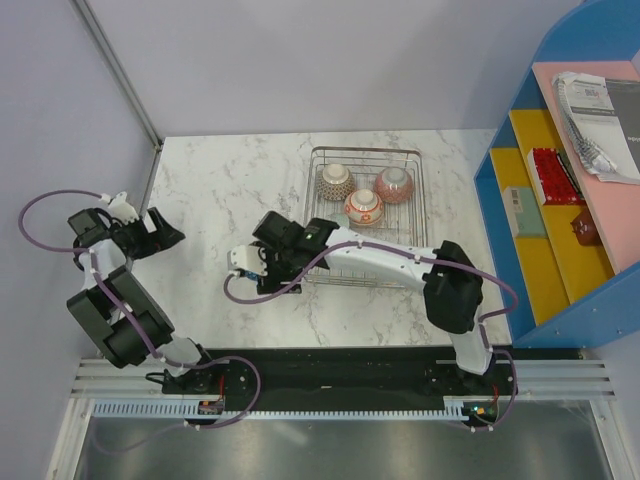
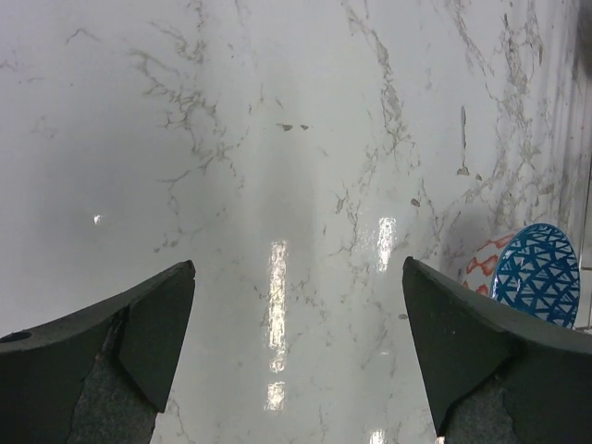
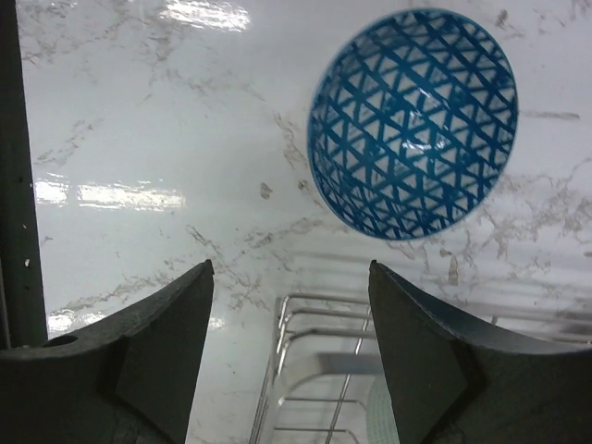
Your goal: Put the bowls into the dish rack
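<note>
Three patterned bowls lie upside down in the dish rack (image 1: 418, 215): one at the back left (image 1: 336, 180), an orange-red one (image 1: 394, 184) at the back right, and another (image 1: 363, 206) in front. A blue lattice bowl (image 3: 413, 120) sits upright on the marble left of the rack's corner (image 3: 310, 347). My right gripper (image 3: 290, 265) hovers above and short of this bowl, open and empty. In the top view the right gripper (image 1: 268, 250) covers that bowl. The blue bowl (image 2: 539, 273) also shows at the left wrist view's right edge, with an orange-red pattern beside it. My left gripper (image 2: 298, 264) is open over bare marble, far left (image 1: 168, 232).
A blue and yellow shelf unit (image 1: 560, 190) holding papers and small items stands at the table's right. A wall and metal post border the table on the left. The marble table (image 1: 230, 180) stretches between the left gripper and the rack.
</note>
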You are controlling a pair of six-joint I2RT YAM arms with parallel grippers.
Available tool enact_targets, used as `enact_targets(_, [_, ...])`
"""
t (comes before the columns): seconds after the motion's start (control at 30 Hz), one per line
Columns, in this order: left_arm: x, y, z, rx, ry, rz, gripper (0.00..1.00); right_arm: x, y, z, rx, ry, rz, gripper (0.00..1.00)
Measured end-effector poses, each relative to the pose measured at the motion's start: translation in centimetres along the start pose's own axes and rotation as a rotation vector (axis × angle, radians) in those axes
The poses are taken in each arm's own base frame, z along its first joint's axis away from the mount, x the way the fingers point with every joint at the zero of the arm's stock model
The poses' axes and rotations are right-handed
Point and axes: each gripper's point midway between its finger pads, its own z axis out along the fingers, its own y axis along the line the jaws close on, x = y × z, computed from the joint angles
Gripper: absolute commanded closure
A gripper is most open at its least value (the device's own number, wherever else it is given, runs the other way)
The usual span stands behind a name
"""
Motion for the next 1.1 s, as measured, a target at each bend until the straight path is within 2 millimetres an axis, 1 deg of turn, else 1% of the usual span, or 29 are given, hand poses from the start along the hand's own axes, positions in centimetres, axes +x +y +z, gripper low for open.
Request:
enact_targets(0.07, [0.3,0.8,-0.2,0.000,-0.002,-0.049,0.00,-0.5,1.1,1.3,-0.013,0.021,-0.053,0.25])
enact_targets(0.17, [0.0,0.5,-0.3,0.018,-0.019,-0.056,0.00,-0.8,2.3,3.3,-0.027,0.060,-0.116,0.25])
enact_targets(0.23, [-0.3,0.0,-0.4,0.035,-0.035,-0.046,0.00,-0.6,2.6,4.6,-0.033,0.088,-0.143,0.25])
enact_targets(0.33, [-0.5,-0.5,-0.8,0.045,-0.054,-0.030,0.00,-0.4,2.1,6.3,-0.026,0.118,-0.168,0.25])
enact_targets(0.43, [-0.6,-1.0,-1.1,0.053,-0.066,-0.020,0.00,-0.4,1.3,7.5,-0.011,0.136,-0.189,0.25])
enact_targets(0.5, [-0.6,-1.2,-1.2,0.059,-0.071,-0.016,0.00,-0.4,0.8,8.0,-0.001,0.143,-0.203,0.29])
enact_targets(0.6, [-0.6,-1.2,-1.2,0.059,-0.075,-0.012,0.00,-0.5,0.2,8.6,0.005,0.146,-0.223,0.44])
enact_targets(0.63, [-0.6,-1.3,-1.2,0.059,-0.075,-0.012,0.00,-0.6,0.2,8.8,0.005,0.148,-0.229,0.51])
enact_targets(0.73, [-0.6,-1.3,-1.2,0.063,-0.077,-0.010,0.00,-0.4,0.2,9.4,-0.005,0.156,-0.242,0.56])
enact_targets(0.77, [-0.6,-1.3,-1.2,0.066,-0.079,-0.009,0.00,-0.2,0.3,9.6,-0.012,0.164,-0.244,0.58])
enact_targets(0.83, [-0.6,-1.5,-1.2,0.074,-0.081,-0.008,0.00,0.3,0.5,10.0,-0.024,0.181,-0.249,0.68])
enact_targets(0.87, [-0.7,-1.5,-1.2,0.077,-0.082,-0.008,0.00,0.6,0.6,10.1,-0.031,0.190,-0.251,0.74])
enact_targets(0.9, [-0.7,-1.6,-1.2,0.079,-0.084,-0.007,0.00,0.8,0.6,10.3,-0.030,0.199,-0.257,0.83])
enact_targets(0.97, [-0.7,-1.6,-1.2,0.081,-0.085,-0.006,0.00,0.9,0.4,10.2,-0.033,0.216,-0.268,0.97])
enact_targets(1.0, [-0.7,-1.6,-1.2,0.082,-0.086,-0.006,0.00,0.5,-0.1,9.9,-0.011,0.214,-0.271,1.00])
enact_targets(1.1, [-0.7,-1.6,-1.2,0.083,-0.085,-0.006,0.00,-0.1,-0.2,9.1,-0.012,0.214,-0.272,1.00])
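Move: The blue bowl stands about 5 cm ahead of the right hand and 7 cm to its left, its middle some 10 cm lower. The dish rack's middle is roughly 14 cm ahead and 17 cm to the right of that hand; the green bowl in it lies about 10 cm ahead and 10 cm right, some 6 cm down. From the left hand the blue bowl is about 22 cm to the right and 5 cm back, 9 cm lower. With its fingers open, the right hand sinks some 9 cm and shifts about 5 cm left to the near right-hand edge of the blue bowl, at first easing back 2 cm and then coming forward again, while the wrist tilts some 20 degrees so the fingers point more nearly straight down. Over the last part of the descent the fingers close and pinch the rim, one finger inside the bowl and one outside, and the hand then starts back up by about 1.5 cm. ##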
